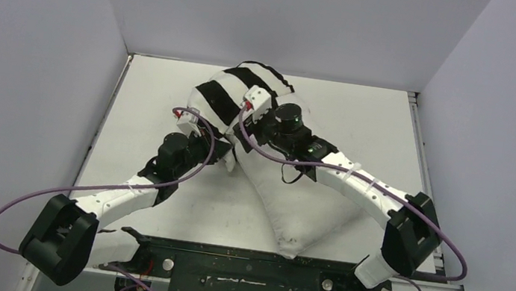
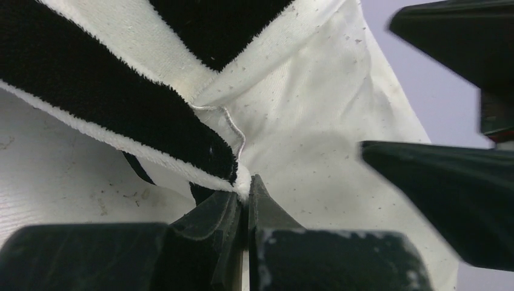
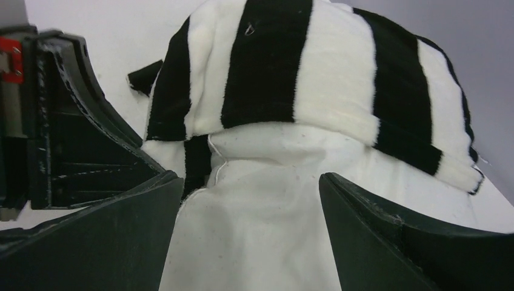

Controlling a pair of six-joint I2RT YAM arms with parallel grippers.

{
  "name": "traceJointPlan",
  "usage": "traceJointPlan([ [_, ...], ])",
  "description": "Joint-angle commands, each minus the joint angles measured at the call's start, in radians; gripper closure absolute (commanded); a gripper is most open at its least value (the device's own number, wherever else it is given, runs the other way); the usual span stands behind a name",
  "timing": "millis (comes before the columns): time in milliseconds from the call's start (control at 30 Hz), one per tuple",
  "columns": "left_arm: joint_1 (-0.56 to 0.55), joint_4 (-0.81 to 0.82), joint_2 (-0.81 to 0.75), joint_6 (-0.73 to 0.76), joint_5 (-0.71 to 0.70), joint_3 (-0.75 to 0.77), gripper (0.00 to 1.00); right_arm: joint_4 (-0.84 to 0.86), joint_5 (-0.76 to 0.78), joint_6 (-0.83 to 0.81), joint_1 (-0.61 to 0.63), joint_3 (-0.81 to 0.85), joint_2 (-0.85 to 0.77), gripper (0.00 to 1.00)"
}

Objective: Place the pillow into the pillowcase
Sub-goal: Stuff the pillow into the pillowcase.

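Observation:
The off-white pillow (image 1: 291,210) lies diagonally across the table, its near corner by the arm bases. Its far end sits inside the black-and-white striped pillowcase (image 1: 236,86), which covers only that end. My left gripper (image 1: 228,152) is shut on the pillowcase's hem at the pillow's left side; the left wrist view shows the hem (image 2: 242,182) pinched at the fingertips of the left gripper (image 2: 247,189). My right gripper (image 1: 250,111) hovers over the pillow just below the case's rim. In the right wrist view the right gripper (image 3: 248,179) stands open astride the bare pillow (image 3: 260,212), the pillowcase (image 3: 339,85) beyond.
The white table (image 1: 150,86) is walled in by grey panels on three sides. A black rail (image 1: 246,268) with the arm bases runs along the near edge. Purple cables (image 1: 83,190) loop beside both arms. The left gripper's body (image 3: 66,145) sits close beside the right gripper's left finger.

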Motion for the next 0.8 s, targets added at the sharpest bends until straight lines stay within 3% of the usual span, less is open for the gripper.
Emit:
traceJointPlan([
  [0,-0.006,0.023,-0.068,-0.009,0.021,0.061,1.00,-0.029,-0.037,-0.159,0.001,0.049,0.115,0.15],
  [200,-0.036,-0.051,-0.124,0.002,-0.031,0.101,1.00,0.033,-0.012,-0.164,-0.024,0.114,0.335,0.17],
  [300,-0.050,-0.123,-0.107,0.029,-0.051,0.145,1.00,0.113,-0.002,-0.070,-0.054,0.159,0.413,0.30],
  [367,-0.061,-0.129,-0.105,0.018,-0.048,0.150,1.00,0.194,-0.045,0.021,-0.069,0.192,0.443,0.57],
  [433,-0.070,-0.124,-0.115,0.001,-0.050,0.153,1.00,0.304,-0.057,0.128,-0.071,0.204,0.451,0.96],
  [600,-0.103,-0.192,-0.146,0.006,-0.063,0.215,1.00,0.806,-0.062,0.516,-0.084,0.087,0.367,1.00],
  [767,-0.202,-0.230,-0.167,0.037,-0.079,0.299,1.00,0.848,0.028,0.606,-0.068,0.158,0.346,1.00],
])
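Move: About 5 cm ahead of the open right hand, 3 cm to its left and 11 cm below lies the pillow cloth tucked just under the pillowcase hem. The striped pillowcase bulges about 10 cm ahead and 10 cm down. The pillow's bulk sits some 15 cm to the right, 9 cm back and 15 cm down. From the left hand, which already pinches the pillowcase's edge, that tucked cloth lies roughly 7 cm ahead, 2 cm right and 2 cm lower. Dipping about 12 cm with open fingers, the right hand sweeps forward and a little left to the pillow under the pillowcase's hem, shuts on a fold of its cloth, then carries on forward-left and rises some 7 cm, fingertips tilting up. The left hand keeps its pinch on the pillowcase edge and lifts it about 6 cm, mostly late on. ##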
